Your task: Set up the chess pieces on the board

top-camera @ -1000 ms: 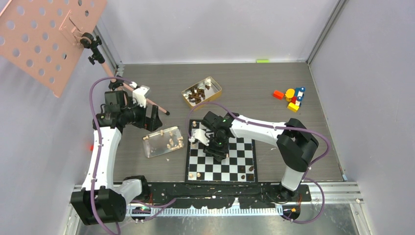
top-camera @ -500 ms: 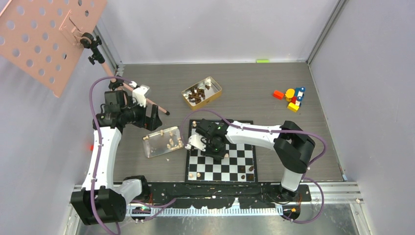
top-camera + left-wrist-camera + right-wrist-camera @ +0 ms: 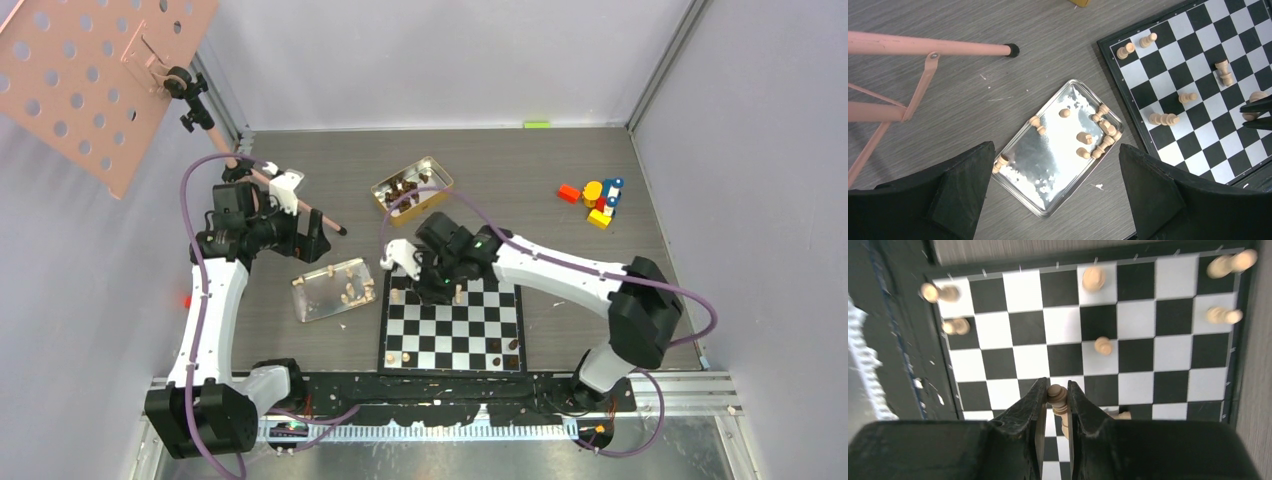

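The board lies in front of the arm bases, with a few pale and dark chess pieces on its squares. My right gripper hangs over the board's far half, shut on a pale chess piece held by its head. More pale pieces stand or lie on the board below. My left gripper hovers wide open above the clear tray, which holds several pale pieces. Nothing is between its fingers.
A gold tin with dark pieces sits beyond the board. The pink stand's leg runs close by the tray on the left. Coloured toy blocks lie at the far right. Grey walls enclose the table.
The right jaws closed on the pale piece and the right arm drew it toward the board's far side, its elbow swinging right. The left arm stayed still.
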`<state>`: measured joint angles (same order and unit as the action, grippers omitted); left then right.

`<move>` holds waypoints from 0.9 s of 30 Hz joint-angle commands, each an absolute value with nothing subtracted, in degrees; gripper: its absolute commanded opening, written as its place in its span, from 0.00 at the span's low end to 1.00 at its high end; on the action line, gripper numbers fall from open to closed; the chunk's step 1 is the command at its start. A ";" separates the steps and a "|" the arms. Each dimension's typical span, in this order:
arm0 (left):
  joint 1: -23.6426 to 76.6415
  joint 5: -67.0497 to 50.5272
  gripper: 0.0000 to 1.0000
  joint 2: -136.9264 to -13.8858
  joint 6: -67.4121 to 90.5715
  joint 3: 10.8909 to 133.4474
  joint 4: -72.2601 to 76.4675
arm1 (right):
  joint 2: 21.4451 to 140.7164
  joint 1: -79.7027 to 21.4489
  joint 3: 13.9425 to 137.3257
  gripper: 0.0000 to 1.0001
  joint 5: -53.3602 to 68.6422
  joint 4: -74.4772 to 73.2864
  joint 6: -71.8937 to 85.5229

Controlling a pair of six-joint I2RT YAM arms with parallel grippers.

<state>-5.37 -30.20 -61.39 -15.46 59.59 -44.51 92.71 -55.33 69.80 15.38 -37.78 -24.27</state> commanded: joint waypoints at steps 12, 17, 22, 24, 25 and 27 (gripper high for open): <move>-5.25 -43.25 0.98 -58.11 -15.47 53.40 -28.79 | 82.90 -44.66 53.41 0.01 50.55 7.57 -1.77; -5.25 -44.67 0.98 -56.68 -16.58 50.97 -26.28 | 82.67 -44.48 47.69 0.02 53.52 15.25 -3.08; -5.27 -45.89 0.98 -55.62 -17.39 48.88 -24.39 | 85.95 -44.39 43.93 0.04 55.75 25.07 -2.97; -5.27 -46.13 0.98 -55.35 -18.15 48.17 -24.01 | 88.03 -44.39 42.48 0.04 56.84 30.75 -0.94; -5.27 -46.29 0.98 -55.29 -18.50 47.90 -23.97 | 89.51 -44.36 41.90 0.04 57.12 35.48 0.14; -5.27 -46.42 0.98 -55.04 -18.92 47.54 -23.95 | 91.56 -44.34 39.72 0.05 57.20 43.56 3.13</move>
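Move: Held in the right hand, clear of the board, is a white piece; the free squares in the board's left-edge column lie about 9 cm left of that hand, 1 cm ahead and 7 cm below. The tall standing piece in that column is 4 cm ahead and 9 cm left, a pawn 4 cm ahead and 4 cm left, the corner rook 9 cm back and 10 cm left. From the open left hand, those squares lie roughly 8 cm back, 12 cm right and 17 cm below. Carrying the white piece up and left in an arc, the right hand rises some 6 cm, then sinks part-way and draws back, finishing about 4 cm higher and 4 cm farther left by the left-edge column. Its wrist swings some 45 degrees until the fingers point almost level to the left, keeping their pinch. The left hand shifts about 3 cm right near the tray, tipping up and turning clockwise, fingers wide open. ##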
